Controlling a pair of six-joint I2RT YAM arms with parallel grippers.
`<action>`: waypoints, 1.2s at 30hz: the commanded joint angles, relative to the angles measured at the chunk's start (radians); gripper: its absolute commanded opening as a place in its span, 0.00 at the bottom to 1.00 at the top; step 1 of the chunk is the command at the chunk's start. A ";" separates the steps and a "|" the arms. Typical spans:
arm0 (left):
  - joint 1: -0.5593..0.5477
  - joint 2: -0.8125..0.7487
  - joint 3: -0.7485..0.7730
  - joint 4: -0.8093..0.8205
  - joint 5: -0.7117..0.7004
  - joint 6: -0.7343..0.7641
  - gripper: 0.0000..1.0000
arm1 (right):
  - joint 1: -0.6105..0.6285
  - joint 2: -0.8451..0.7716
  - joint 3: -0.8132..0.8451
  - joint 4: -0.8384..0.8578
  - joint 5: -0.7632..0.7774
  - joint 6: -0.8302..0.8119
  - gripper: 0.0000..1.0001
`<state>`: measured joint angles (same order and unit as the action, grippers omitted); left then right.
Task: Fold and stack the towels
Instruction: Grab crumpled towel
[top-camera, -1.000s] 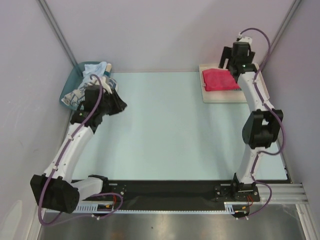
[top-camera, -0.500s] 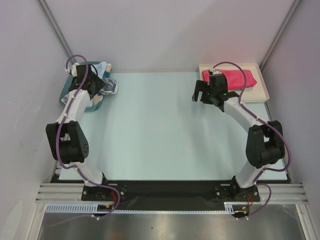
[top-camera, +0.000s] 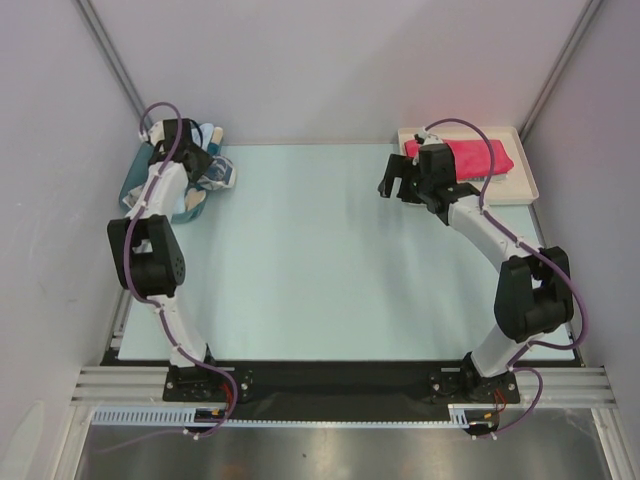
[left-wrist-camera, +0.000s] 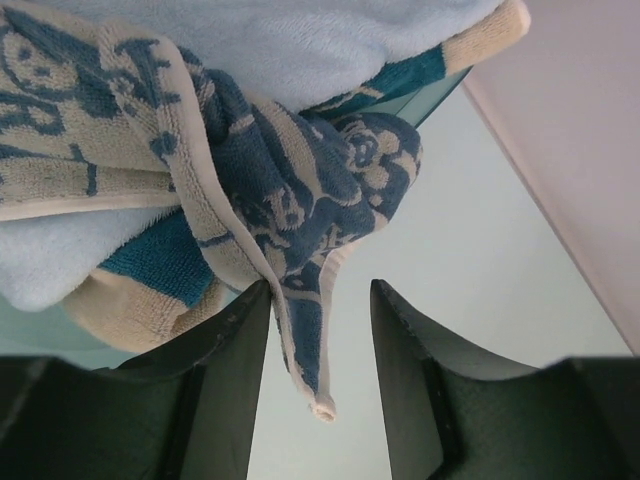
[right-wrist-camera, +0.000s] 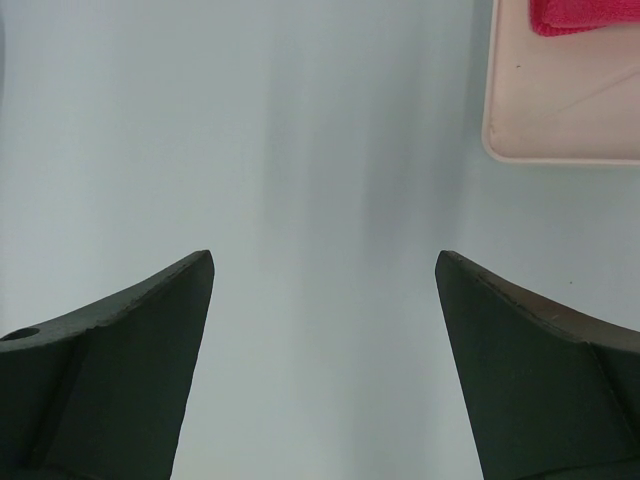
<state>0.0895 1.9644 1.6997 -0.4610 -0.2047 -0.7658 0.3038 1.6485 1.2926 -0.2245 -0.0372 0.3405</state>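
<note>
Several towels sit heaped in the teal bin at the far left. A blue-and-white patterned towel spills over the rim, with a pale blue towel and a teal, white and orange one bunched around it. My left gripper is open at the bin; the patterned towel's hanging corner lies between its fingers, touching the left one. A folded red-pink towel rests on the white tray. My right gripper hovers wide open over bare table, left of the tray.
The pale green table top spans the space between the arms. The tray's corner with the red towel's edge lies at the right wrist view's upper right. Grey walls close in the sides and back.
The left arm swung from beside the bin down over it, and its jaws widened around the towel corner. The right arm came off the tray leftward onto the table.
</note>
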 joint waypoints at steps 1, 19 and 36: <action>-0.005 0.002 0.032 -0.028 -0.009 -0.041 0.50 | -0.003 -0.001 0.028 0.034 -0.018 0.008 0.97; -0.026 -0.021 0.057 0.004 0.041 -0.032 0.00 | -0.003 0.008 0.031 0.042 -0.030 0.020 0.96; -0.352 -0.209 0.745 -0.137 -0.055 0.341 0.00 | 0.034 -0.022 0.079 0.063 -0.040 0.032 0.96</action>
<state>-0.2211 1.8759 2.3718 -0.6079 -0.2420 -0.5259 0.3256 1.6604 1.3224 -0.1967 -0.0765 0.3660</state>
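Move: The crumpled patterned towel lies heaped in the bin just under the left hand, a fold almost at its half-open fingers; its middle is about 4 cm back, 3 cm to the left and 5 cm below. The light blue towel is some 5 cm ahead, 3 cm left and 5 cm lower. The bin's middle is 5 cm left, 1 cm back and 9 cm down. From the right hand, the patterned towel is roughly 48 cm left, 5 cm ahead and 6 cm below. Down and slightly back by about 2 cm, the left hand sinks into the patterned towel and its half-open fingers shut fully, pinching a fold near its edge. It then climbs fast, some 33 cm, away from the bin while swinging right, the fingers tipping upward about 30 degrees and turning clockwise, grip kept. The open right hand only drifts a little left and up. ##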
